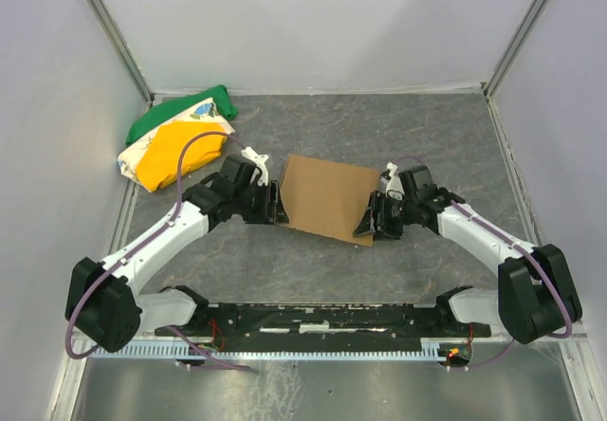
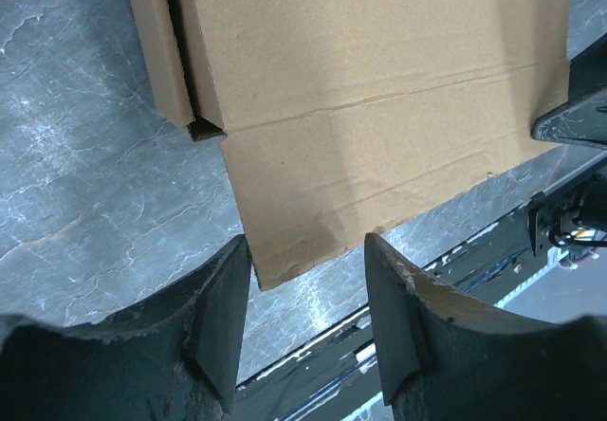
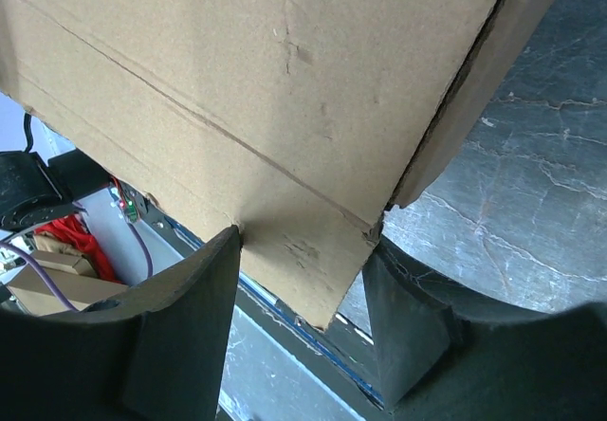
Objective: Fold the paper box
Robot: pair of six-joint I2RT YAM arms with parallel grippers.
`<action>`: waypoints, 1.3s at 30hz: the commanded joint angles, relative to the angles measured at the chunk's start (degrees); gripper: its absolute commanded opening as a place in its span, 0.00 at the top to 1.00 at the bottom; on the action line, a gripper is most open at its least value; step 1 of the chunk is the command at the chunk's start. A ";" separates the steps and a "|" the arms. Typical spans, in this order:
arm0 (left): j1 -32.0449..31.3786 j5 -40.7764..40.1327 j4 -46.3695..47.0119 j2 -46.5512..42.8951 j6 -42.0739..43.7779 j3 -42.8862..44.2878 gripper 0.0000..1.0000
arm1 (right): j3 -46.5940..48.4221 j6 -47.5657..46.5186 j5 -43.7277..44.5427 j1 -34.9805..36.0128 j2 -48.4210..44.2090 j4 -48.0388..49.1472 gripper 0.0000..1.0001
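The paper box (image 1: 327,196) is a brown cardboard piece lying in the middle of the grey table, its right end raised a little. My left gripper (image 1: 275,203) is at its left edge and my right gripper (image 1: 372,217) at its right edge. In the left wrist view the box (image 2: 379,70) shows its broad face, and one corner reaches between the spread fingers of the left gripper (image 2: 308,241). In the right wrist view a creased corner flap (image 3: 313,250) sits between the tips of the right gripper (image 3: 303,236). Both fingertips touch the cardboard. Neither gripper pinches the sheet.
A green, yellow and white cloth bundle (image 1: 180,141) lies at the back left, near the left arm. Pale walls close in the table on three sides. A black rail (image 1: 322,319) with the arm bases runs along the near edge.
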 commanded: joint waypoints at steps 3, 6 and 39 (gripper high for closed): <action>-0.71 -2.98 -2.09 0.56 0.73 2.21 0.43 | 1.26 -0.42 -1.22 0.22 -0.33 1.78 0.38; -2.08 -8.52 -3.16 1.63 1.35 1.41 0.44 | 1.01 -0.11 -1.22 0.30 0.00 2.58 0.38; -7.95 -21.28 -5.66 5.89 1.18 1.93 0.46 | 2.46 -0.58 -1.70 0.22 4.03 3.86 0.39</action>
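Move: The box's unfolded front flap lies between the hands. Its left corner is about 1 cm back, 1 cm left and 2 cm below the left hand, and the lid's middle some 5 cm ahead and 10 cm right. From the right hand, the flap's right corner is about 2 cm back, 1 cm right and 1 cm below, with the lid's middle roughly 7 cm ahead and 8 cm left. Straddling the flap's left corner with open fingers, the left hand goes down about 5 cm and 2 cm to its left, its fingers tilting some 15 degrees closer to straight down; it ends with one fingertip on the flap by the front edge. The right hand, still against the flap at the other corner, sinks only about 1 cm, its fingers staying open. ##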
